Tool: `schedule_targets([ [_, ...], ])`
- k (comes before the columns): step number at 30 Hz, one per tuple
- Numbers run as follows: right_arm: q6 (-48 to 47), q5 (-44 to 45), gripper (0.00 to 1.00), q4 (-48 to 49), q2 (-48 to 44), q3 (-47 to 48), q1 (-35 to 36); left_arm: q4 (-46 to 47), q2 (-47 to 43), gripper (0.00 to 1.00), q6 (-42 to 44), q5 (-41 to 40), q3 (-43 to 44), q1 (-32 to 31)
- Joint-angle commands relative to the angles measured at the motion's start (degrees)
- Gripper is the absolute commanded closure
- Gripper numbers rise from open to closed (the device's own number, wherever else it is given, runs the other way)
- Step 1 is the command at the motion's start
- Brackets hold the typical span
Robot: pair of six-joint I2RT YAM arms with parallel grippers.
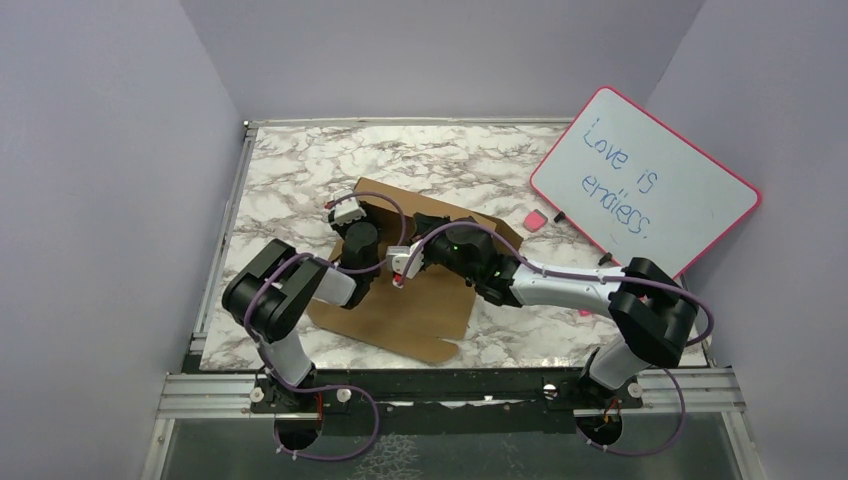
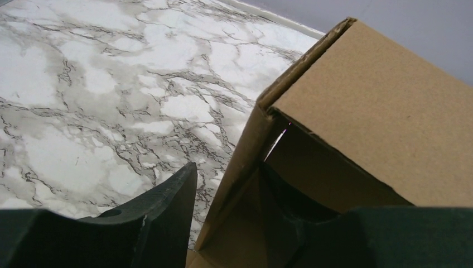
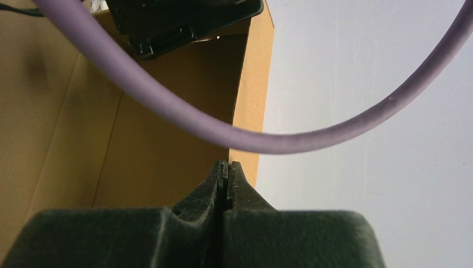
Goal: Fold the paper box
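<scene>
The paper box (image 1: 400,312) is brown cardboard, partly folded, with raised walls at its far side and a flat panel lying toward me. In the left wrist view the box (image 2: 379,111) shows a standing side wall and a corner. My left gripper (image 1: 350,222) (image 2: 227,167) is open and straddles that wall, one finger outside over the marble and one inside the box. My right gripper (image 1: 412,247) (image 3: 227,163) is shut inside the box (image 3: 156,151), its tips by the edge of a standing flap. I see nothing between its pads.
A pink-rimmed whiteboard (image 1: 645,185) with blue writing leans at the back right. A pink eraser (image 1: 535,219) and a small black marker (image 1: 558,215) lie beside it. A purple cable (image 3: 167,106) crosses the right wrist view. The marble table (image 1: 300,170) is walled in on three sides.
</scene>
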Motion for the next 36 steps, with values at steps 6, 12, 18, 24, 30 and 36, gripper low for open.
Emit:
schedule_targets([
  [6,2.8,-2.6,0.93,-4.7,-0.6,-1.0,0.2,-4.9,-11.3,0.38,-0.9,10.3,-5.8,1.0],
  [12,3.6,-1.8,0.73,-3.9,-2.7,-0.4,0.2,-16.2,-23.5,0.28,-3.6,17.2,-9.5,1.0],
  [18,7.7,-0.5,0.59,-4.7,-7.1,-0.8,0.2,-35.8,-35.8,0.10,-10.9,25.1,-8.9,1.1],
  [24,16.6,-0.4,0.51,-9.9,-14.4,-0.9,0.1,-56.5,-49.6,0.01,-16.4,29.1,-5.0,1.3],
  [30,33.9,3.2,0.43,-15.4,-22.6,-0.5,0.2,-74.5,-59.0,0.01,-14.7,29.4,4.7,1.7],
  [36,58.6,11.1,0.36,-23.8,-28.4,2.0,0.2,-84.3,-54.2,0.01,-6.0,27.9,17.1,2.8],
])
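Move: Standing between the left hand's half-open fingers is the front edge of the box's left wall; the box's upper left corner lies about 3 cm ahead, 1 cm right and 7 cm above that hand. The right hand is shut on the near edge of the top flap, right at its pads. From it the same corner is some 10 cm left and 5 cm ahead, and the right end flap roughly 15 cm right and 1 cm back. Clearing the left wall, the left hand opens fully while drawing back about 12 cm and rising 15, the climb mostly last, turning some 25 degrees clockwise and dipping its left side. The right hand stays at first, opens and lets go of the top flap's edge, then goes up about 10 cm, right and back, rolling its left side up and tipping down. ##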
